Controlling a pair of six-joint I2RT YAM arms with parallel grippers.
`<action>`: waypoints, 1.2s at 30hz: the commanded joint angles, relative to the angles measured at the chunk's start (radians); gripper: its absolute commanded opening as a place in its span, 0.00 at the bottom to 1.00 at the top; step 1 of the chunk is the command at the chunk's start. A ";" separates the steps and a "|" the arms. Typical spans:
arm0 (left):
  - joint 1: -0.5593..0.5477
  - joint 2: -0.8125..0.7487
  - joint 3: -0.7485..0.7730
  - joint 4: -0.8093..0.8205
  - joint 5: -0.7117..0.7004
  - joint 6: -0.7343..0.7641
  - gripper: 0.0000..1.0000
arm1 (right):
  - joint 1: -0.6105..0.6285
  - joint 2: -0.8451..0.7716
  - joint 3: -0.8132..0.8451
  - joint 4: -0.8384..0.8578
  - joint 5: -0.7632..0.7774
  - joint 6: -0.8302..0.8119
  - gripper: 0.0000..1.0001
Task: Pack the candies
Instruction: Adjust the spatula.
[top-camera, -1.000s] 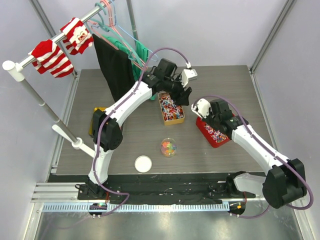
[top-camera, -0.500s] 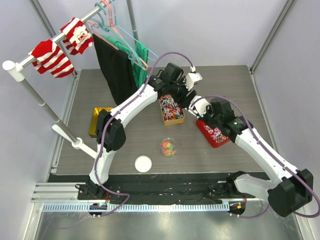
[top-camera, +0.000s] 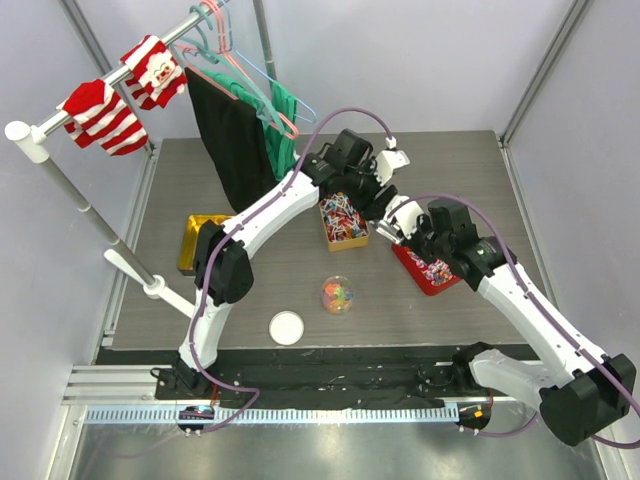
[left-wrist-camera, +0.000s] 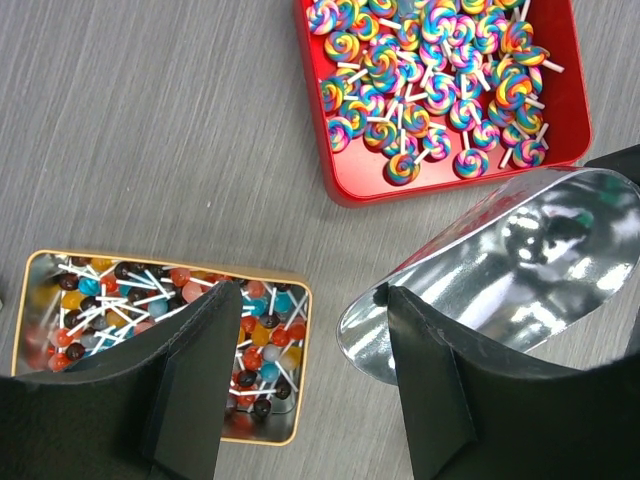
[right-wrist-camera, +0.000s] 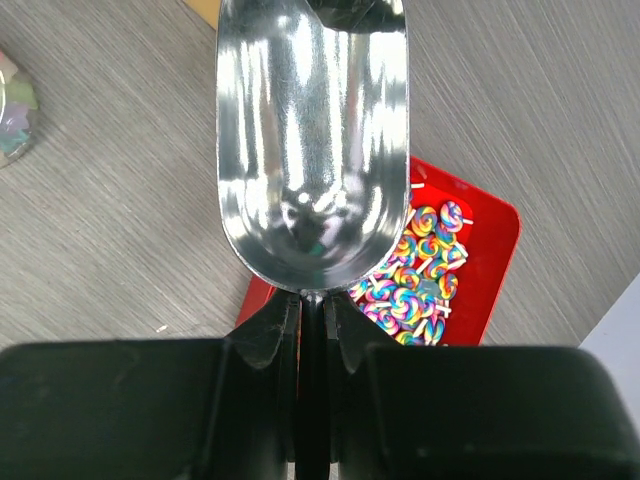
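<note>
The candies lie in three places: ball lollipops in a gold tin (left-wrist-camera: 262, 352), swirl lollipops (left-wrist-camera: 430, 80) in a red tray (left-wrist-camera: 352, 180), and small bright sweets in a clear cup (top-camera: 337, 294). My right gripper (right-wrist-camera: 312, 305) is shut on the handle of an empty silver scoop (right-wrist-camera: 312, 140), held above the red tray's (right-wrist-camera: 492, 262) left edge. My left gripper (left-wrist-camera: 310, 330) hangs open over the table between the gold tin and the scoop (left-wrist-camera: 500, 270). Its right finger (left-wrist-camera: 440, 400) stands close beside the scoop's rim, and the scoop's lip is between its fingers.
A white round lid (top-camera: 286, 327) lies near the front. A gold lid (top-camera: 193, 243) lies at the left. A rack with hangers, dark and green garments (top-camera: 235, 135) and striped socks (top-camera: 105, 115) stands at the back left.
My left arm has hardly moved. My right arm has shifted slightly left with the scoop still held.
</note>
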 joint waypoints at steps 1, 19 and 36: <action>0.009 0.041 0.027 -0.007 -0.084 0.033 0.63 | 0.006 -0.068 0.071 0.082 -0.096 0.023 0.01; 0.111 0.061 0.013 0.225 -0.406 0.163 0.70 | -0.019 -0.063 -0.073 0.201 0.150 0.017 0.01; 0.197 0.216 0.066 0.217 -0.339 0.429 0.66 | -0.071 -0.097 -0.114 0.227 0.133 0.031 0.01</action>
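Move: The candy tin's middle lies about 8 cm ahead of the open left hand, 9 cm to its left and 14 cm below. The stand's white foot tip is roughly 21 cm ahead and 9 cm left of that hand; the red tray is some 6 cm back and 15 cm right. From the right hand, holding the spatula, the tray's middle is about 6 cm right, 1 cm back and 13 cm below. Forward and left, some 20 cm in all, the left hand draws off the spatula's tip and crosses above the candy tin to its far left end, then sinks about 9 cm, fingers still open, swinging counter-clockwise to point steeper down. The right hand keeps its grip on the spatula, easing about 4 cm right and a little forward towards the red tray, turning slightly clockwise. ##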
